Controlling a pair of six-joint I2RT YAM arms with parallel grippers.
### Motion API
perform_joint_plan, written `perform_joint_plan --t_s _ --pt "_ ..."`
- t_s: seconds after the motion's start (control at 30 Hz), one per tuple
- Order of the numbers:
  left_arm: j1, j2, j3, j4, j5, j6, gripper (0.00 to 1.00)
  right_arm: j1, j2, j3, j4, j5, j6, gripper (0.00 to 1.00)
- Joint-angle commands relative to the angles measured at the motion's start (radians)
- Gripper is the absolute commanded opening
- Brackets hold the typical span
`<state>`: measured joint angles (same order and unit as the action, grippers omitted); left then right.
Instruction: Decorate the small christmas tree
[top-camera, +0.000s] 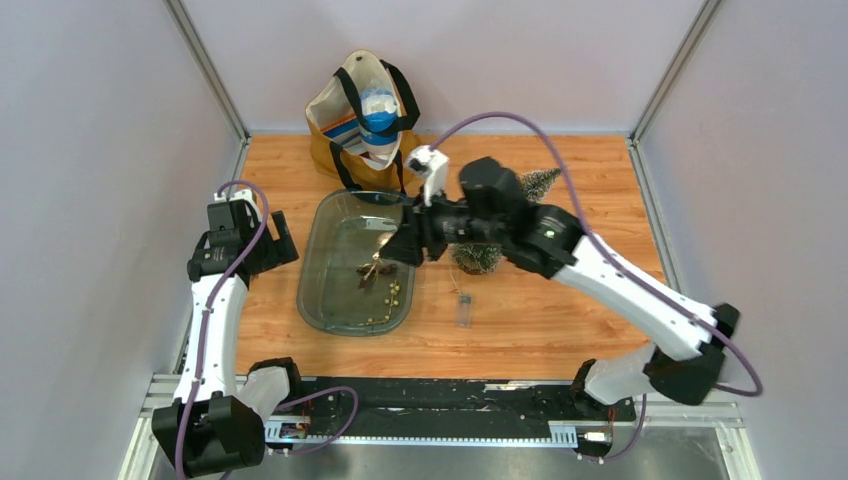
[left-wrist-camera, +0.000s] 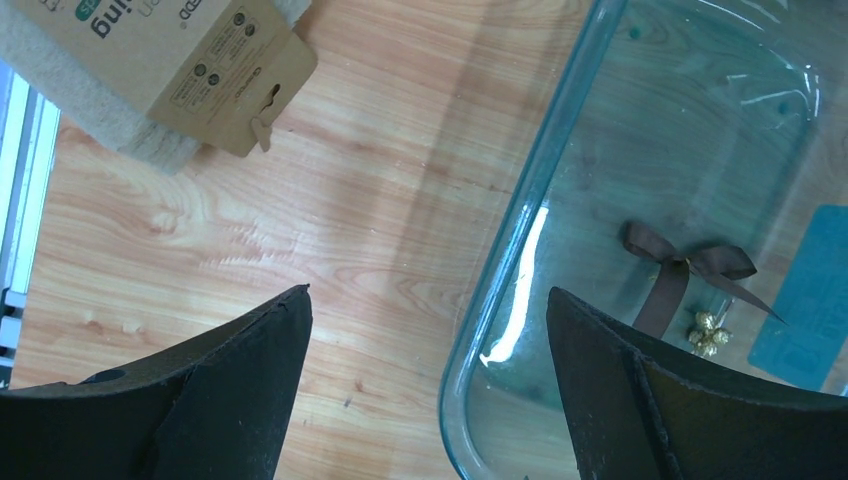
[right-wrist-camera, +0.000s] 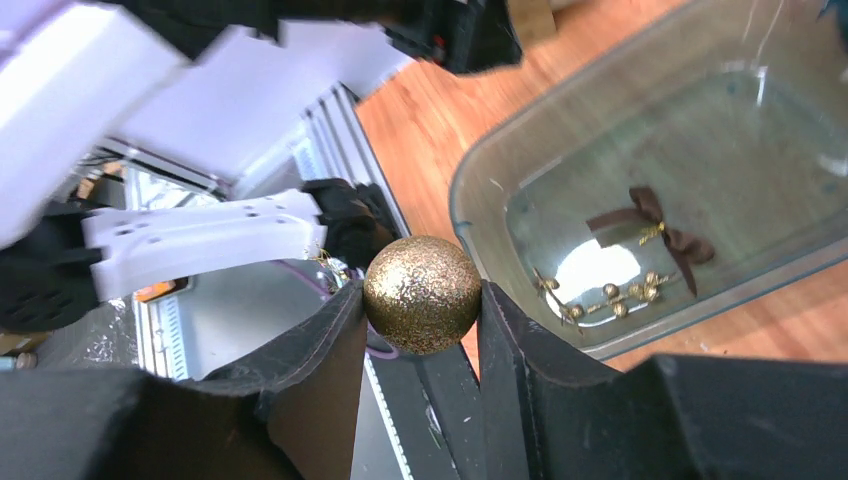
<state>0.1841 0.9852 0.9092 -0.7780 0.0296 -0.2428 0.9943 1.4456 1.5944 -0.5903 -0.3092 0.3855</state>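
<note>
The small christmas tree (top-camera: 536, 183) stands upright on the wooden table right of the clear tray (top-camera: 325, 285), mostly hidden behind my right arm. Over the tray's right side, my right gripper (top-camera: 400, 247) is shut on a gold glitter ball (right-wrist-camera: 422, 293), pinched between both fingers (right-wrist-camera: 330, 350). A brown ribbon bow (right-wrist-camera: 650, 225) and small gold beads (right-wrist-camera: 612, 296) lie in the tray (right-wrist-camera: 480, 190). My left gripper (left-wrist-camera: 428, 310) hangs wide open and empty over the tray's left rim (left-wrist-camera: 520, 230); the bow (left-wrist-camera: 690, 265) shows in that view.
A tan tote bag (top-camera: 362, 120) with dark straps stands at the back, touching the tray's far end; a separate grey fuzzy thing with a cardboard tag (left-wrist-camera: 190, 60) shows in the left wrist view. A small clear box on a thin wire (top-camera: 463, 310) lies right of the tray. Grey walls close in three sides.
</note>
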Motion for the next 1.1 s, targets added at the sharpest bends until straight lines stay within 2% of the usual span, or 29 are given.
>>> perform_joint_plan --t_s 0.0,0.17,0.33,0.4,0.57,1.07 --pt "0.008 -0.002 -0.003 0.026 0.047 0.027 0.94 -0.055 -0.186 -0.028 0.034 -0.080 -0.056 0.32" --pt "0.008 -0.008 -0.006 0.032 0.096 0.042 0.94 -0.199 -0.339 -0.063 0.004 -0.105 -0.028 0.31" --pt "0.008 -0.011 -0.010 0.039 0.122 0.048 0.94 -0.371 -0.413 -0.044 -0.074 -0.140 -0.033 0.29" --pt "0.008 -0.010 -0.010 0.039 0.127 0.050 0.94 -0.471 -0.416 -0.033 -0.100 -0.188 -0.034 0.28" --pt "0.008 -0.003 -0.010 0.040 0.135 0.051 0.94 -0.632 -0.406 0.013 -0.147 -0.260 -0.034 0.27" --pt "0.008 0.012 -0.010 0.040 0.147 0.054 0.93 -0.916 -0.395 0.068 -0.164 -0.344 -0.039 0.27"
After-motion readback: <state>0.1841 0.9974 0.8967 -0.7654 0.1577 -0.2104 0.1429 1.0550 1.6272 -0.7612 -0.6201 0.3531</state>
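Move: The gold ball is already pinched in my right hand. The tree's top lies roughly 28 cm to that hand's right and 13 cm farther out, at about its height. The clear tray's middle is some 9 cm to the same hand's left, 10 cm ahead and 32 cm below. The battery box is about 14 cm to its right, level fore and aft, 33 cm down. From my left hand the tree's top is about 50 cm right, 5 cm ahead and 19 cm higher. Keeping the gold ball pinched, I sweep my right hand about 24 cm to the right, away from the tray towards the tree's top. Most of a climb of some 11 cm comes early, and I reach about 7 cm forward later, turning the hand some 30 degrees clockwise as its fingers come nearer level. My open left hand drifts 2 cm right, holding nothing. ##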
